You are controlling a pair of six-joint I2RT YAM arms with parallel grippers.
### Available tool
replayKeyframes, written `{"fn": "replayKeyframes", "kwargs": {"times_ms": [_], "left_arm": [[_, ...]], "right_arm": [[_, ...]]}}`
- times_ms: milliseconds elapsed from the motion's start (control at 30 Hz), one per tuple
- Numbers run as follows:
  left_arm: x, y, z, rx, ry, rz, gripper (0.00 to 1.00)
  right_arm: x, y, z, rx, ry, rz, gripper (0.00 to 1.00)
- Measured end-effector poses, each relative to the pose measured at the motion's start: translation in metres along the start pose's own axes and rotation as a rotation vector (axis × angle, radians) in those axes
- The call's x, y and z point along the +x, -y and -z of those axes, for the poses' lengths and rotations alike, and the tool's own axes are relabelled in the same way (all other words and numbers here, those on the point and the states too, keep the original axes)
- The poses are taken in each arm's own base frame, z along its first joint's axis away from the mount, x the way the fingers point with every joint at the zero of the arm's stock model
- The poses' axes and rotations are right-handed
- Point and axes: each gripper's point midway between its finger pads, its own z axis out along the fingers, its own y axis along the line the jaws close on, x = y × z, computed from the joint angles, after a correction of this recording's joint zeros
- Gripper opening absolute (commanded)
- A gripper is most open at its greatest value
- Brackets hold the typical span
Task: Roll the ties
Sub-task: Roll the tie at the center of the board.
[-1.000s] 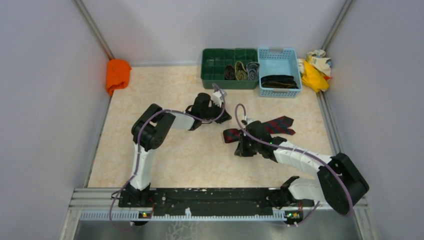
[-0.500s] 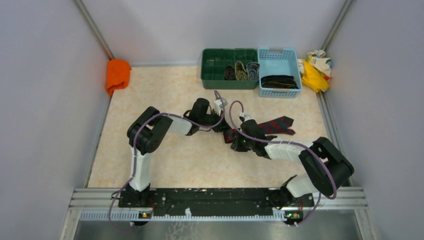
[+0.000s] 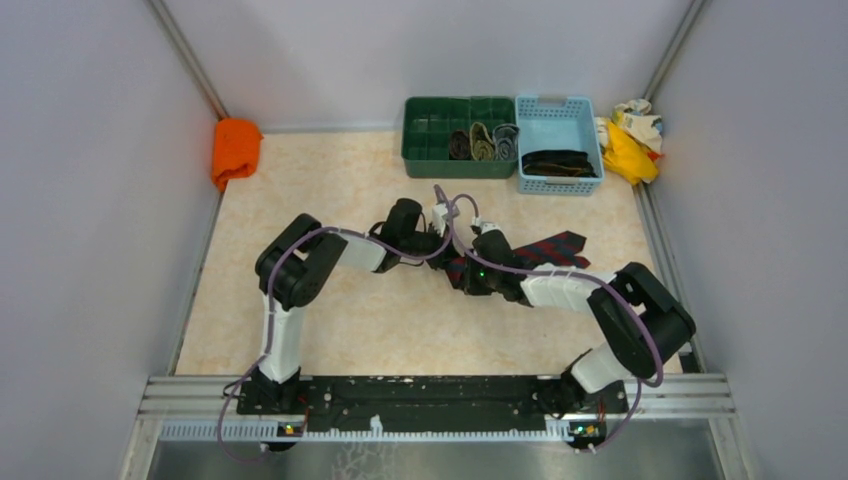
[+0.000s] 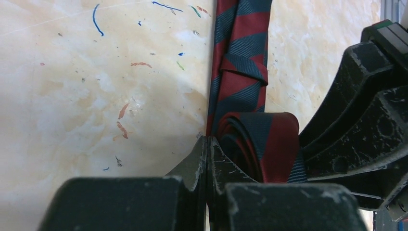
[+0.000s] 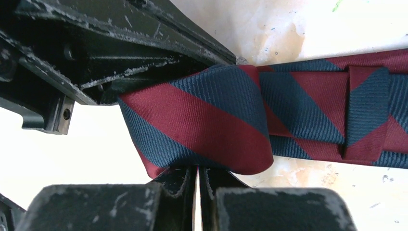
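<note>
A dark red tie with navy stripes lies mid-table, its left end wound into a small roll. My left gripper is shut and holds nothing; in the left wrist view its tips rest against the roll's left side. My right gripper is shut too, with nothing between its fingers; its tips touch the roll from the opposite side. The unrolled length runs off flat to the right. Each gripper's black body fills part of the other's wrist view.
A green divided bin at the back holds three rolled ties. Beside it a light blue basket holds dark ties. An orange cloth lies far left, yellow-and-cream rags far right. Walls enclose three sides.
Both arms closed in on the tie's rolled end: the left gripper came nearer, the right gripper slid back and a little left. Both stayed shut.
</note>
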Motion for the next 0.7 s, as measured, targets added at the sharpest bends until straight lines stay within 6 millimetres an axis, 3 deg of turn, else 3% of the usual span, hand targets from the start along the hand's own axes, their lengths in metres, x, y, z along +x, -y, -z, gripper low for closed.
{"fn": "replayKeyframes", "kwargs": {"times_ms": [100, 233, 367, 533, 633, 700], "left_arm": [[-0.003, -0.006, 0.001, -0.022, 0.001, -0.001, 0.00], [-0.014, -0.020, 0.002, -0.079, 0.005, -0.001, 0.00], [-0.033, -0.032, 0.000, -0.109, 0.014, -0.011, 0.00], [-0.058, -0.032, -0.008, -0.091, 0.049, -0.040, 0.00], [-0.059, -0.032, -0.006, -0.116, 0.070, -0.023, 0.00], [-0.050, -0.037, 0.008, -0.201, 0.085, 0.025, 0.00]], "right_arm": [[0.002, 0.002, 0.004, 0.012, -0.012, 0.008, 0.00], [0.009, 0.007, 0.026, 0.032, -0.024, 0.020, 0.00], [0.000, 0.006, 0.051, 0.030, 0.021, 0.024, 0.00], [0.000, 0.010, 0.062, 0.054, 0.031, 0.034, 0.03], [0.003, 0.014, 0.066, 0.091, 0.017, 0.075, 0.04], [-0.002, 0.007, 0.071, 0.105, 0.023, 0.120, 0.07]]}}
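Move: Between the two shut grippers lies the tie roll, its middle about 3 cm back and 1 cm to the right of the left hand, and some 3 cm ahead and 2 cm left of the right hand, at fingertip height. The tie's keeper loop crosses the flat tail about 4 cm ahead and 4 cm right of the right hand. The green box stands roughly 28 cm straight ahead of the left hand. Coming free of the tie roll's two sides, both hands part with fingers still shut. The left slides forward about 6 cm, low at first, then rising towards the green box's side, and at the end turns some 10 degrees counter-clockwise; the right lifts about 5 cm while backing off towards the base and to its right. ##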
